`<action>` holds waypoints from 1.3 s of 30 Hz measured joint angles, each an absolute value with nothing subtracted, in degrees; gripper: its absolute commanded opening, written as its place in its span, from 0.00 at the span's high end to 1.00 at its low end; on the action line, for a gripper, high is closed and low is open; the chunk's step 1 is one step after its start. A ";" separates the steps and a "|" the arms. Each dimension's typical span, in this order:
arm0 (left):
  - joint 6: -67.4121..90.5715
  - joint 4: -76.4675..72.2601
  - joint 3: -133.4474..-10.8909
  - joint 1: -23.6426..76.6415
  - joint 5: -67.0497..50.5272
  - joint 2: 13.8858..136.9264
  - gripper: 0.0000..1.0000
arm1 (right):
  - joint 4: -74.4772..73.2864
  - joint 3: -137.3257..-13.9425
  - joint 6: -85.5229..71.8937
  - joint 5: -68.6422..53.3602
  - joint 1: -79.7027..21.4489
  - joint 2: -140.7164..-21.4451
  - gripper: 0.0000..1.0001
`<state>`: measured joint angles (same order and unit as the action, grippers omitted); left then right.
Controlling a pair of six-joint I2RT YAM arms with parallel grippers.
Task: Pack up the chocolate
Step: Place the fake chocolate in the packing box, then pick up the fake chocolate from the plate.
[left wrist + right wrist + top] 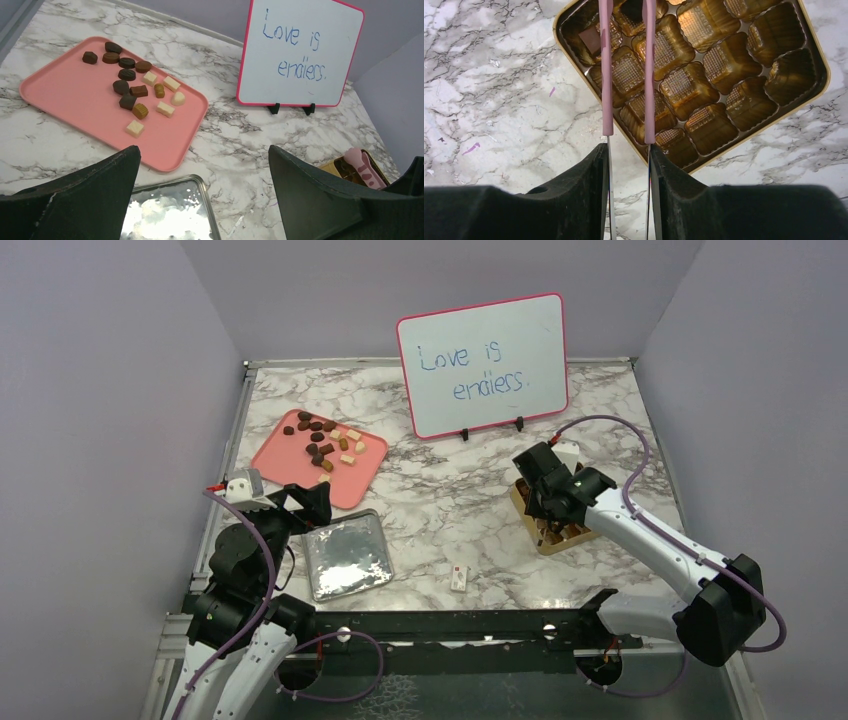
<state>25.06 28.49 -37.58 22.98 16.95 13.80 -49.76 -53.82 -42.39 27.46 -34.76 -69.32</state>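
Note:
Several chocolate pieces (pixel 322 440) (pixel 132 90), dark brown, tan and cream, lie on a pink tray (pixel 280 455) (pixel 70 90) at the back left. A gold box (pixel 555 538) (pixel 744 102) with moulded cells sits at the right; one brown piece (pixel 591 40) lies in a corner cell. My right gripper (pixel 548 500) (pixel 628 147) hangs over the box, shut on pink-tipped tongs (pixel 606 75), whose tips stand apart over the cells. My left gripper (pixel 300 502) (pixel 202 150) is open and empty, near the tray's front corner.
A shiny silver lid (pixel 345 555) (pixel 165 210) lies just under my left gripper. A small white tag (pixel 459 578) rests near the table's front. A pink-framed whiteboard (pixel 483 365) (pixel 300 52) stands at the back. Grey walls close in both sides.

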 measured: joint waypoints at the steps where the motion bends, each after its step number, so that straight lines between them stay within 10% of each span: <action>1: 25.06 28.47 -37.58 22.98 16.93 13.80 0.01 | -49.82 -53.84 -42.37 27.51 -34.76 -69.32 0.61; 39: 25.04 28.47 -37.58 22.92 16.97 12.49 0.01 | -34.65 -64.07 -21.52 0.56 -37.98 -75.70 0.66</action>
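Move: The right hand holds the cat-paw tongs over the near left side of the packing box. The chocolates on the pink tray lie about 41 cm to its left, 17 cm ahead and 12 cm below. The box's middle is some 6 cm right and 5 cm ahead, and the silver tray about 37 cm left and 5 cm back. From the idle left hand the chocolates are roughly 21 cm ahead, 5 cm left and 26 cm below. Still gripping the tongs, the right hand first lifts their pink tips up out of the packing box, rising about 5 cm in all, and then swings left some 13 cm, with only a slight reach forward, away from the box and over the bare marble towards the pink tray. As it goes the wrist turns about 35 degrees counter-clockwise and rolls its left side up by roughly 15, while the fingers keep their hold with the tong arms left apart. ##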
